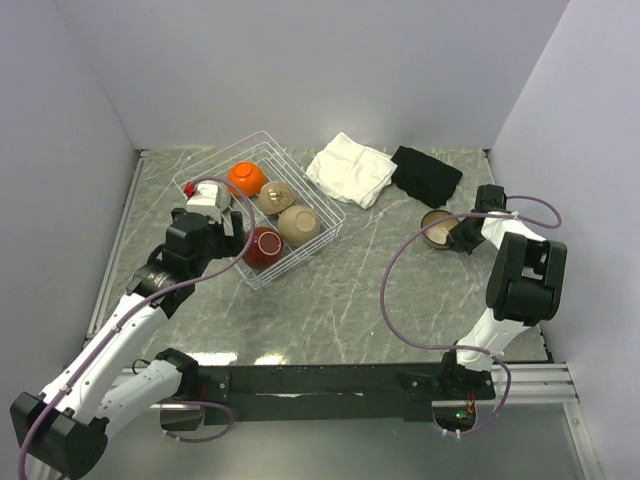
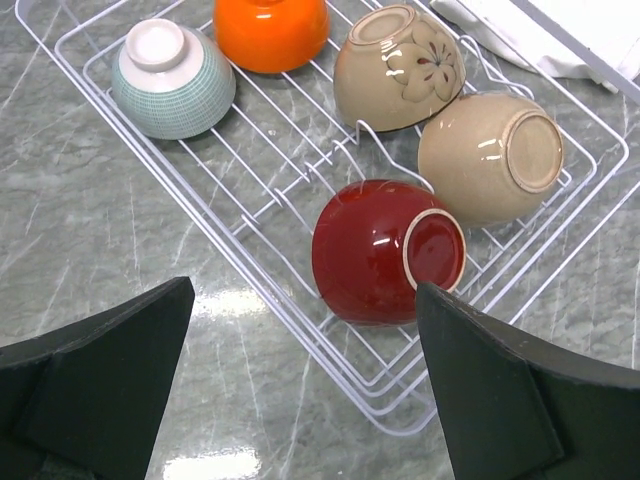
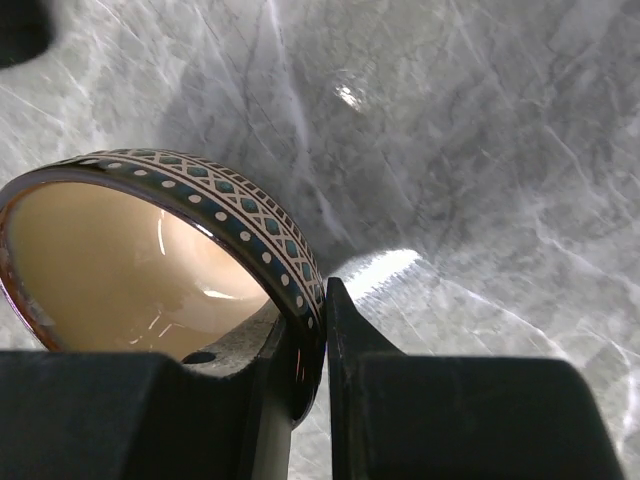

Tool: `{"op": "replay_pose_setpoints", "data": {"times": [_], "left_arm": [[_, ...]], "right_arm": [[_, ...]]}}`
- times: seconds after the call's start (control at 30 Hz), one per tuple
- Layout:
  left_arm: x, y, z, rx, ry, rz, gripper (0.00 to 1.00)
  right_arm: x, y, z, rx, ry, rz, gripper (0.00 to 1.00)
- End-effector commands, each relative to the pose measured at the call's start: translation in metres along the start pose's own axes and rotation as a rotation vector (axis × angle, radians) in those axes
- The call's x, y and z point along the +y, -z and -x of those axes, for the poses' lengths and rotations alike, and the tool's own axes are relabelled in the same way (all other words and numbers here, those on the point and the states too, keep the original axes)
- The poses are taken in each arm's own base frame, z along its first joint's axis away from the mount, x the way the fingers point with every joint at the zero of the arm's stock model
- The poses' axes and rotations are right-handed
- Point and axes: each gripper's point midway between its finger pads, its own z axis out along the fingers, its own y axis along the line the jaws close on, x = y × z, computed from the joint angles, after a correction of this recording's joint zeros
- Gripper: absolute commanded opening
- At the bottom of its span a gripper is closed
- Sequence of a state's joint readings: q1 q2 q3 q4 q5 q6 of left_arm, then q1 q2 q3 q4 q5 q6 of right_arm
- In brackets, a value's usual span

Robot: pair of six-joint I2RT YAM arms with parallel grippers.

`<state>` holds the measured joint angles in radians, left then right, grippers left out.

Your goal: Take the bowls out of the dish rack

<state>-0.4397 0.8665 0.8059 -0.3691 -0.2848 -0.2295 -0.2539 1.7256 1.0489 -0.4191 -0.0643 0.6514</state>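
Note:
The white wire dish rack (image 1: 222,166) (image 2: 260,290) holds several upturned bowls: orange (image 1: 246,178) (image 2: 270,32), pale blue-green (image 2: 172,82), tan with a flower (image 1: 276,197) (image 2: 398,66), beige (image 1: 299,226) (image 2: 490,156) and red (image 1: 264,247) (image 2: 385,250). My left gripper (image 1: 215,225) (image 2: 300,390) is open over the rack's near corner, just short of the red bowl. My right gripper (image 1: 462,236) (image 3: 315,340) is shut on the rim of the dark brown patterned bowl (image 1: 437,227) (image 3: 150,260), upright at the table on the right.
A folded white cloth (image 1: 350,169) and a black cloth (image 1: 425,175) lie at the back beyond the rack. Grey walls close in both sides. Bare marble table (image 1: 340,290) lies between rack and right arm.

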Motion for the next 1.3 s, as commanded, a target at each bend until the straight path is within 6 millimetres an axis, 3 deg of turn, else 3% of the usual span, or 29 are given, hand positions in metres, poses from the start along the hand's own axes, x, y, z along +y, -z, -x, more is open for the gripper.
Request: {"op": "replay_pose_setpoints", "data": {"times": [0.0, 0.07, 0.1, 0.17, 0.2, 0.27, 0.3, 0.33, 0.5, 0.53, 0.6, 0.63, 0.77, 0.93, 1.03, 1.27], "left_arm": [[-0.009, -0.005, 0.02, -0.051, 0.048, -0.022, 0.99], [-0.011, -0.011, 0.016, -0.024, 0.031, -0.024, 0.99], [-0.011, -0.012, 0.019, -0.025, 0.026, -0.021, 0.99], [-0.011, -0.017, 0.017, -0.011, 0.004, -0.013, 1.0], [-0.013, -0.019, 0.021, -0.016, -0.001, -0.017, 1.0], [-0.017, -0.025, 0.019, 0.004, -0.029, -0.032, 0.99], [-0.019, -0.026, 0.026, -0.003, -0.034, -0.039, 0.99], [-0.02, -0.028, 0.027, 0.0, -0.052, -0.045, 0.99], [-0.031, -0.046, 0.037, 0.014, -0.128, -0.077, 0.99], [-0.033, -0.048, 0.039, 0.017, -0.159, -0.09, 1.0], [-0.043, -0.054, 0.043, 0.033, -0.196, -0.136, 0.99], [-0.045, -0.057, 0.042, 0.047, -0.226, -0.148, 1.0], [-0.054, -0.074, 0.049, 0.069, -0.34, -0.186, 1.0], [-0.055, -0.097, 0.044, 0.111, -0.518, -0.186, 1.0], [-0.055, -0.116, 0.038, 0.141, -0.625, -0.186, 0.99], [-0.059, -0.154, 0.018, 0.213, -0.844, -0.238, 1.0]], "right_arm": [[0.011, -0.003, 0.019, -0.076, -0.04, 0.035, 0.18], [0.011, 0.0, 0.019, -0.09, -0.054, 0.035, 0.26], [0.008, 0.001, 0.017, -0.091, -0.056, 0.032, 0.39], [0.009, 0.013, 0.023, -0.134, -0.066, 0.04, 0.53], [0.007, 0.015, 0.021, -0.14, -0.067, 0.046, 0.66], [0.014, 0.029, 0.026, -0.174, -0.077, 0.085, 0.82], [0.017, 0.034, 0.026, -0.181, -0.078, 0.098, 0.95], [0.019, 0.045, 0.029, -0.2, -0.084, 0.107, 1.0], [0.019, 0.083, 0.035, -0.298, -0.082, 0.133, 1.0], [0.027, 0.1, 0.036, -0.335, -0.073, 0.181, 1.0], [0.038, 0.11, 0.022, -0.334, -0.039, 0.255, 1.0], [0.049, 0.126, 0.013, -0.351, 0.005, 0.305, 1.0], [0.06, 0.151, -0.013, -0.391, 0.129, 0.373, 1.0], [0.074, 0.187, -0.039, -0.414, 0.281, 0.536, 1.0], [0.08, 0.199, -0.055, -0.411, 0.362, 0.606, 1.0], [0.075, 0.197, -0.073, -0.382, 0.398, 0.642, 1.0]]}}
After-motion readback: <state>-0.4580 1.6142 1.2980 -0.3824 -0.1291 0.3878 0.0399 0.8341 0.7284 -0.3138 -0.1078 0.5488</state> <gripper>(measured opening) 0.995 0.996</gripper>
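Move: The left hand, empty and wide open, has the flower-patterned tan bowl in the dish rack about 17 cm ahead, 6 cm to its right and 15 cm below. From the same hand the plain tan bowl is about 9 cm ahead and 12 cm right, the orange bowl 22 cm ahead and 4 cm left, the red bowl 4 cm ahead and 2 cm right. The right hand still pinches the dark-rimmed bowl, its middle some 3 cm ahead and 4 cm left; the black cloth lies about 17 cm ahead and 4 cm left. The right fingers open wide and let go of the dark-rimmed bowl's rim at the table, then the hand rises some 18 cm while drawing left and back and tilting its fingers up about 40 degrees, to hover over the open counter. Meanwhile the left hand, fingers kept wide open, reaches about 13 cm forward and 7 cm right over the rack towards the flower-patterned bowl, rolling its left side up and turning clockwise roughly 30 degrees, and sinks in earnest only towards the end, without touching a bowl yet. ##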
